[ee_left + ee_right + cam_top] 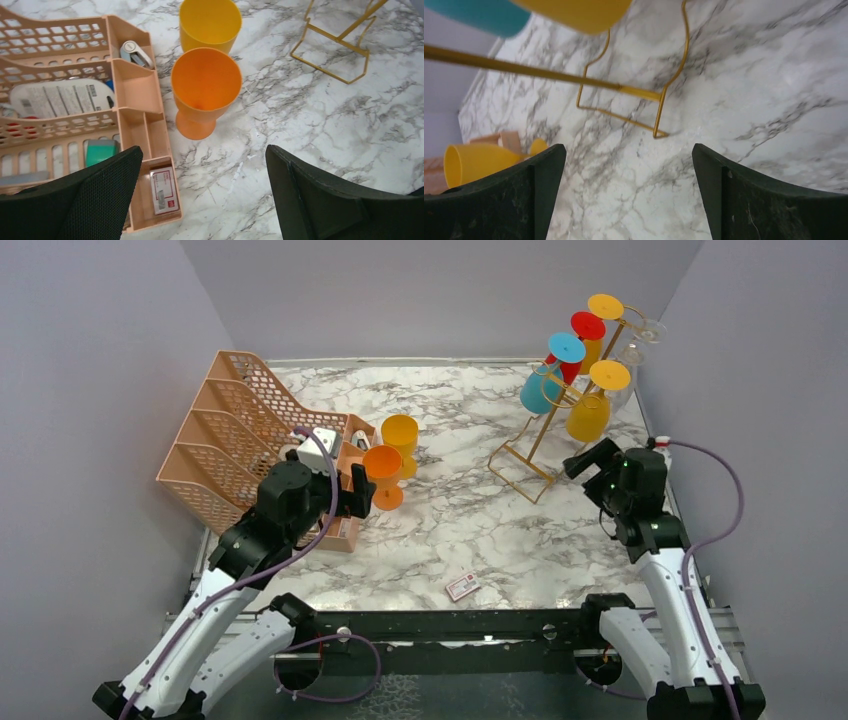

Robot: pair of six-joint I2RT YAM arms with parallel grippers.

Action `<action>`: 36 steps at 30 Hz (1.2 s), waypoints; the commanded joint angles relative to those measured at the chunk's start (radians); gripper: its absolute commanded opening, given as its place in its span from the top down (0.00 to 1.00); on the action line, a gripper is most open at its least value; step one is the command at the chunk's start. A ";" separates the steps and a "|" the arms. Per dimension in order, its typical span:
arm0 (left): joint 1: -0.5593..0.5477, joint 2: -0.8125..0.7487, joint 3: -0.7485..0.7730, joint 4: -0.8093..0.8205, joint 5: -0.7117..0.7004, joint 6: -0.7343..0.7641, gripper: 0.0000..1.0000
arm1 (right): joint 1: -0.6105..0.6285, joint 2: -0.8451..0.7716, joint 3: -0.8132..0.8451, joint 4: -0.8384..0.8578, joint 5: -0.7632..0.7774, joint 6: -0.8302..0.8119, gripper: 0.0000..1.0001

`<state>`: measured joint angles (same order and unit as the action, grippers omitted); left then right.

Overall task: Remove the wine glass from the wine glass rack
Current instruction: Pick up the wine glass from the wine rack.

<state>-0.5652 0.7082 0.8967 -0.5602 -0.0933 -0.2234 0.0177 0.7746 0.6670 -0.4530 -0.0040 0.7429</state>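
The gold wire wine glass rack [545, 430] stands at the back right. Blue [543, 388], red [582, 332] and yellow [590, 412] wine glasses hang upside down on it, with clear ones [648, 332] at its top. An orange wine glass [383, 475] and a yellow one [400, 438] stand upright on the marble by the organizer. My left gripper [358, 490] is open just left of the orange glass [205, 90], with nothing between its fingers. My right gripper [585, 458] is open below the hanging yellow glass, facing the rack's base [624, 90].
A peach mesh file organizer [225, 435] fills the left side, its small front compartments [150, 130] holding office bits. A small red-and-white card [462, 586] lies near the front edge. Grey walls close in on both sides and the back.
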 commanded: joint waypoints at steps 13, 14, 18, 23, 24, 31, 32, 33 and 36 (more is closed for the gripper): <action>-0.004 -0.191 -0.160 0.036 -0.260 0.042 0.01 | -0.016 0.011 0.217 0.046 0.432 -0.221 0.01; -0.004 -0.191 -0.156 0.036 -0.268 0.042 0.01 | -0.029 0.050 0.250 0.033 0.410 -0.215 0.01; -0.004 -0.212 -0.169 0.046 -0.287 0.041 0.01 | -0.188 0.148 0.330 0.006 0.173 -0.168 0.01; -0.004 -0.251 -0.184 0.049 -0.339 0.047 0.01 | -0.375 0.196 0.352 0.012 -0.087 -0.131 0.00; -0.004 -0.255 -0.187 0.052 -0.351 0.047 0.01 | -0.419 0.204 0.359 0.010 -0.148 -0.127 0.00; -0.004 -0.211 -0.208 0.098 -0.398 0.044 0.01 | -0.525 0.216 0.464 -0.064 -0.381 -0.131 0.00; -0.002 -0.195 -0.208 0.105 -0.401 0.044 0.01 | -0.525 0.213 0.480 -0.095 -0.357 -0.133 0.00; -0.001 -0.174 -0.200 0.101 -0.398 0.043 0.01 | -0.524 0.202 0.489 -0.123 -0.331 -0.140 0.00; -0.001 -0.142 -0.180 0.073 -0.393 0.032 0.01 | -0.525 0.143 0.475 -0.143 -0.298 -0.173 0.00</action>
<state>-0.5652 0.5270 0.7029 -0.4984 -0.4522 -0.1864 -0.5041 0.9825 1.1263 -0.5125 -0.2775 0.6075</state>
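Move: The front yellow wine glass, hanging foot-up on the rack, is about 10 cm ahead of the right hand, barely 1 cm to its right and some 10 cm above. The teal glass hangs roughly 9 cm left of it and 4 cm farther out, the nearer clear glass about 6 cm right and 7 cm farther. From the left hand, the yellow glass is around 47 cm right and 14 cm ahead, about level. Open right hand rises 14 cm, swinging 12 cm rightward beside the rack; open left hand drifts leftward. ##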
